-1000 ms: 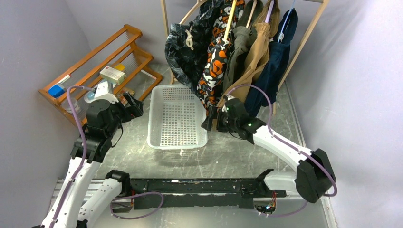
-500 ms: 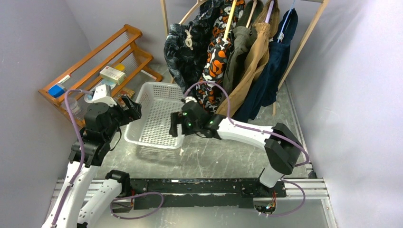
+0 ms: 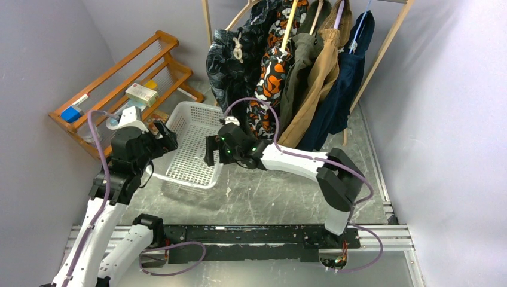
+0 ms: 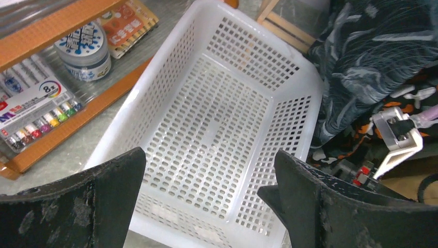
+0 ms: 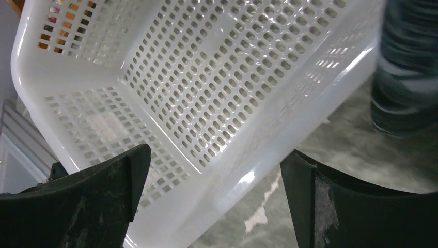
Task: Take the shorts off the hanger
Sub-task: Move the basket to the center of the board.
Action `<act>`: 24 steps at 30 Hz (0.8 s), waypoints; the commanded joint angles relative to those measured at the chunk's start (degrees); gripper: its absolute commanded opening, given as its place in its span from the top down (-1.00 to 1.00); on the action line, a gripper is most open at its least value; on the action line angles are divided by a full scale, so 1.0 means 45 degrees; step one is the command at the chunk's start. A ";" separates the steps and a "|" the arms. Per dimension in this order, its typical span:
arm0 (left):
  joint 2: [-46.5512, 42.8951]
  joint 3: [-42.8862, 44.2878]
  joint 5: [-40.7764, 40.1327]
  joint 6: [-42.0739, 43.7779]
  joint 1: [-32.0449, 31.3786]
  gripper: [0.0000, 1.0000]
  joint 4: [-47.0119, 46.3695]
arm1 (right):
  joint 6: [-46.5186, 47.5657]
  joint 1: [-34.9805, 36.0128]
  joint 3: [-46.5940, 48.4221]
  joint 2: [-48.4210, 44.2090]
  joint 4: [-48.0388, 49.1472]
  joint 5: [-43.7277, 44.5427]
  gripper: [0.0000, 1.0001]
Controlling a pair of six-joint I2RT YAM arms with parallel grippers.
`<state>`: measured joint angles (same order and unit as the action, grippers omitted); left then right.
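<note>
Several pairs of shorts hang on hangers at the back: dark leaf-print, camouflage, olive-grey, tan and navy. My right gripper is low in front of the leaf-print pair, at the right side of a white basket. It stands open, and the basket's rim runs between its fingers. My left gripper hovers at the basket's left side, open and holding nothing. The leaf-print shorts also show in the left wrist view.
The basket sits skewed on the grey table with nothing in it. A wooden shelf stands at the left with a marker box and a jar. The clothes rack's wooden legs slant down on the right.
My right arm has swung left from under the hanging shorts to the basket. The basket has slid and turned to the left, toward my left gripper. The left arm has hardly moved.
</note>
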<state>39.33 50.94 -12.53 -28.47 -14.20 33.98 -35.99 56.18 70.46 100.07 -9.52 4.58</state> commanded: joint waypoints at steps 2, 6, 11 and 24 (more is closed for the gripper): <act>0.0114 0.0173 -0.0812 -0.0283 -0.0064 -0.97 0.0770 | -0.0722 0.0042 0.1265 0.1540 0.0784 -0.0735 -0.97; 0.0001 0.0045 -0.0808 -0.0170 -0.0055 -0.98 0.0752 | -0.1049 0.0081 0.1754 0.2046 0.0783 -0.0615 -0.96; 0.0553 0.0129 -0.0396 -0.0225 -0.0066 -0.98 0.0848 | -0.1057 0.0161 0.1580 0.2235 0.1929 -0.2128 -0.96; 0.2183 0.0853 0.0439 -0.0942 -0.0063 -0.98 0.0949 | -0.0768 0.0460 0.2189 0.2725 0.2036 -0.2659 -0.94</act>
<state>49.89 52.14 -12.38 -32.18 -14.20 37.58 -40.29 58.26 78.74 112.64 -2.61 -6.96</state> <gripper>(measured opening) 0.988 0.971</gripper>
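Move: The right hand is at the basket's right side wall, near rim height, with the basket's middle about 10 cm to its left, 5 cm ahead and some 6 cm lower. From that hand the black shorts hang about 20 cm ahead and 6 cm to the right, some 10 cm higher, and the wooden rack stands roughly 19 cm ahead and 32 cm left. The left hand hovers over the basket, its middle about 5 cm ahead, 5 cm right and 20 cm below. Still bearing on the basket's right side wall, the right hand keeps pushing it left for about 7.5 cm with open fingers astride the rim, sinking 2–3 cm early, then easing back a little as the wrist turns slightly counter-clockwise. The left hand, wide open, hovers, then sinks some 5 cm towards the basket, tipping about 13 degrees further down. ##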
